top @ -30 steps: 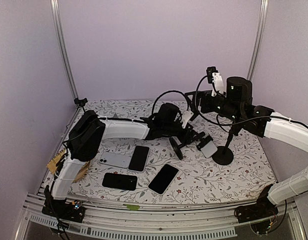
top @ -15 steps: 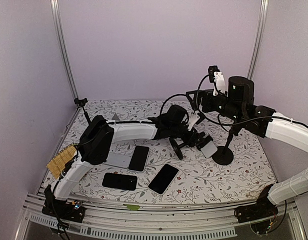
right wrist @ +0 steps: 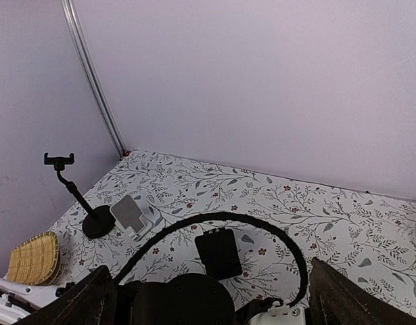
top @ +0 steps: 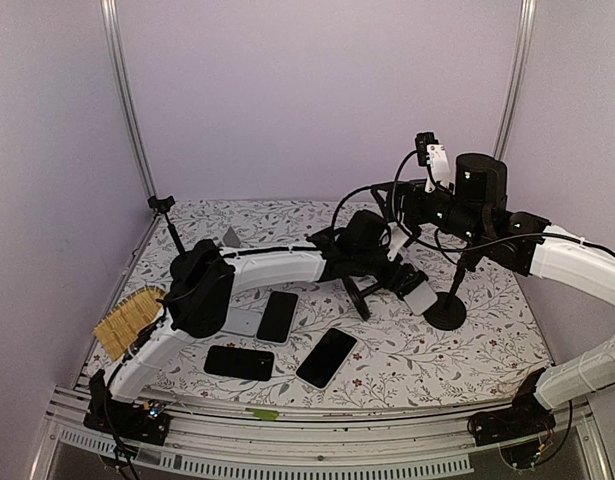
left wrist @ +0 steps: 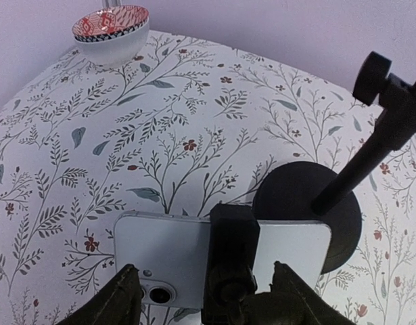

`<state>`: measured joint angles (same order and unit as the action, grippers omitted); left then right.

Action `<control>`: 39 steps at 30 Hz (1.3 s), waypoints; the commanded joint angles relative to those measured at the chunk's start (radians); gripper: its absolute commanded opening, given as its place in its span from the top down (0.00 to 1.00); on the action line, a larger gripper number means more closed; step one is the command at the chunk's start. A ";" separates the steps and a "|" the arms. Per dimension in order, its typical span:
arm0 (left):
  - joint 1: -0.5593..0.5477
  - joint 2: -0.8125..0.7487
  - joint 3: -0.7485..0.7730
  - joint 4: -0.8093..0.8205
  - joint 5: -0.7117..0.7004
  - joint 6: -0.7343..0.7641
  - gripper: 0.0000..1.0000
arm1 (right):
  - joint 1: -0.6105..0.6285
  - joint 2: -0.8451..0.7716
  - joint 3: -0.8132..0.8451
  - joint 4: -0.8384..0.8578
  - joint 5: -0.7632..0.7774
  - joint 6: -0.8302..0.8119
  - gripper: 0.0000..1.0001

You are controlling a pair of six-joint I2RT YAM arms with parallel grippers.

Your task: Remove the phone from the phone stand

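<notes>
A pale blue phone [left wrist: 160, 254] sits crosswise in the black clamp [left wrist: 233, 233] of the phone stand [left wrist: 370, 152], its back and camera lens toward my left wrist. In the top view the phone [top: 419, 298] hangs just left of another stand's round base [top: 447, 312]. My left gripper [left wrist: 208, 298] is right over the phone's back, open, one finger near each end and the clamp between them. I cannot see any contact with the phone. My right gripper [right wrist: 218, 288] is open, raised behind the stand [top: 402, 205], holding nothing.
Three dark phones [top: 278, 315] [top: 239, 362] [top: 327, 357] and a pale one [top: 237, 320] lie near the front. A straw basket [top: 127, 320] sits at the left edge. A third thin stand [top: 167, 215] is at the back left, and a patterned bowl [left wrist: 113, 30] at the far right.
My left arm has reached further right, bringing its gripper up to the phone in the clamp, and its jaws have narrowed a little. The right arm has stayed put.
</notes>
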<state>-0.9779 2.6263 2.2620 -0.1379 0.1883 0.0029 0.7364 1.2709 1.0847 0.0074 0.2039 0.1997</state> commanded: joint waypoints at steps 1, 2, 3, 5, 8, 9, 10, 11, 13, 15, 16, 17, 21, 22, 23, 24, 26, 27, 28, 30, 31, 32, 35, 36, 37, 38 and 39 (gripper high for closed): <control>-0.030 0.053 0.011 -0.060 -0.067 0.026 0.39 | -0.006 -0.025 -0.018 -0.001 0.013 -0.010 0.01; -0.032 0.053 0.012 -0.066 -0.073 0.027 0.42 | -0.006 -0.026 -0.018 -0.001 0.012 -0.010 0.01; -0.034 0.054 0.011 -0.071 -0.077 0.029 0.47 | -0.005 -0.025 -0.018 -0.001 0.012 -0.010 0.01; -0.039 0.051 0.007 -0.076 -0.081 0.031 0.61 | -0.005 -0.024 -0.018 -0.001 0.012 -0.010 0.01; -0.044 0.041 0.000 -0.073 -0.085 0.032 0.85 | -0.005 -0.021 -0.016 0.000 0.010 -0.010 0.01; -0.046 0.036 -0.001 -0.072 -0.084 0.030 0.92 | -0.006 -0.020 -0.015 0.000 0.010 -0.010 0.01; -0.046 0.028 -0.003 -0.069 -0.082 0.031 0.97 | -0.006 -0.019 -0.015 0.001 0.009 -0.010 0.01; -0.047 0.011 -0.015 -0.066 -0.079 0.029 1.00 | -0.005 -0.018 -0.014 0.002 0.009 -0.009 0.01; -0.048 -0.027 -0.047 -0.038 -0.072 0.022 1.00 | -0.006 -0.018 -0.014 0.002 0.010 -0.008 0.01; -0.047 -0.078 -0.098 -0.012 -0.069 0.008 1.00 | -0.006 -0.021 -0.016 0.006 0.005 -0.004 0.01; -0.048 -0.110 -0.131 0.013 -0.070 0.002 1.00 | -0.006 -0.024 -0.017 0.010 -0.002 -0.001 0.01; -0.047 -0.145 -0.167 0.032 -0.072 -0.003 1.00 | -0.006 -0.026 -0.018 0.014 -0.010 0.000 0.01; -0.047 -0.305 -0.315 0.099 -0.115 -0.024 1.00 | -0.006 -0.036 -0.013 0.006 -0.045 0.015 0.01; -0.047 -0.347 -0.352 0.107 -0.131 -0.031 1.00 | -0.005 -0.038 -0.009 -0.001 -0.058 0.022 0.01; -0.047 -0.395 -0.390 0.118 -0.144 -0.038 1.00 | -0.005 -0.040 -0.002 -0.005 -0.075 0.032 0.01; -0.047 -0.443 -0.435 0.132 -0.159 -0.042 1.00 | -0.004 -0.042 0.008 -0.011 -0.101 0.044 0.01; -0.048 -0.548 -0.529 0.168 -0.182 -0.060 1.00 | -0.002 -0.042 0.039 -0.028 -0.153 0.058 0.01; -0.047 -0.596 -0.582 0.191 -0.191 -0.068 1.00 | -0.001 -0.043 0.055 -0.035 -0.176 0.065 0.01; -0.047 -0.641 -0.630 0.214 -0.199 -0.078 1.00 | 0.002 -0.044 0.064 -0.042 -0.197 0.080 0.01; -0.048 -0.762 -0.743 0.252 -0.224 -0.104 1.00 | 0.015 -0.051 0.074 -0.059 -0.224 0.102 0.01; -0.048 -0.809 -0.787 0.271 -0.234 -0.119 1.00 | 0.028 -0.056 0.074 -0.071 -0.227 0.114 0.01; -0.048 -0.855 -0.836 0.290 -0.241 -0.138 1.00 | 0.046 -0.061 0.074 -0.087 -0.220 0.118 0.01; -0.048 -0.994 -0.974 0.364 -0.251 -0.180 1.00 | 0.089 -0.078 0.056 -0.137 -0.187 0.140 0.01; -0.048 -1.039 -1.013 0.384 -0.247 -0.191 1.00 | 0.103 -0.088 0.038 -0.147 -0.175 0.150 0.01; -0.048 -1.078 -1.052 0.401 -0.243 -0.199 1.00 | 0.115 -0.101 0.020 -0.152 -0.168 0.165 0.01; -0.048 -1.116 -1.085 0.416 -0.244 -0.207 1.00 | 0.126 -0.112 -0.003 -0.154 -0.165 0.189 0.00; -0.049 -1.161 -1.116 0.428 -0.249 -0.214 1.00 | 0.137 -0.128 -0.029 -0.151 -0.167 0.206 0.02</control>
<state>-1.0145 1.6024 1.2430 0.1158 -0.0425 -0.1482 0.8341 1.1973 1.1191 -0.0940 0.0277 0.3275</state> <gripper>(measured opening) 0.153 0.996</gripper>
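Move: The tipped phone stand's neck, just behind its clamp, already lies between the left hand's open fingers, the clamped phone some 4 cm farther right and about 2 cm lower. The upright stand's round base is about 12 cm to the left hand's right, 4 cm back and 9 cm below; a loose black phone lies roughly 19 cm left, 14 cm back and 10 cm below. From the right hand, the tipped stand's neck is about 4 cm ahead, 9 cm right and 22 cm below. The left hand shuts its fingers on the tipped stand's neck behind the phone, easing back about a centimetre, then draws leftwards and swings steeply up, ending some 19 cm higher, 17 cm left and 9 cm back, with the fingertips tilting up towards level and the wrist turning counter-clockwise. Late in that lift the wide-open, empty right hand backs about 6 cm and goes 4 cm left, turning some 15 degrees counter-clockwise, so that the gap between it and the rising phone and stand closes. ##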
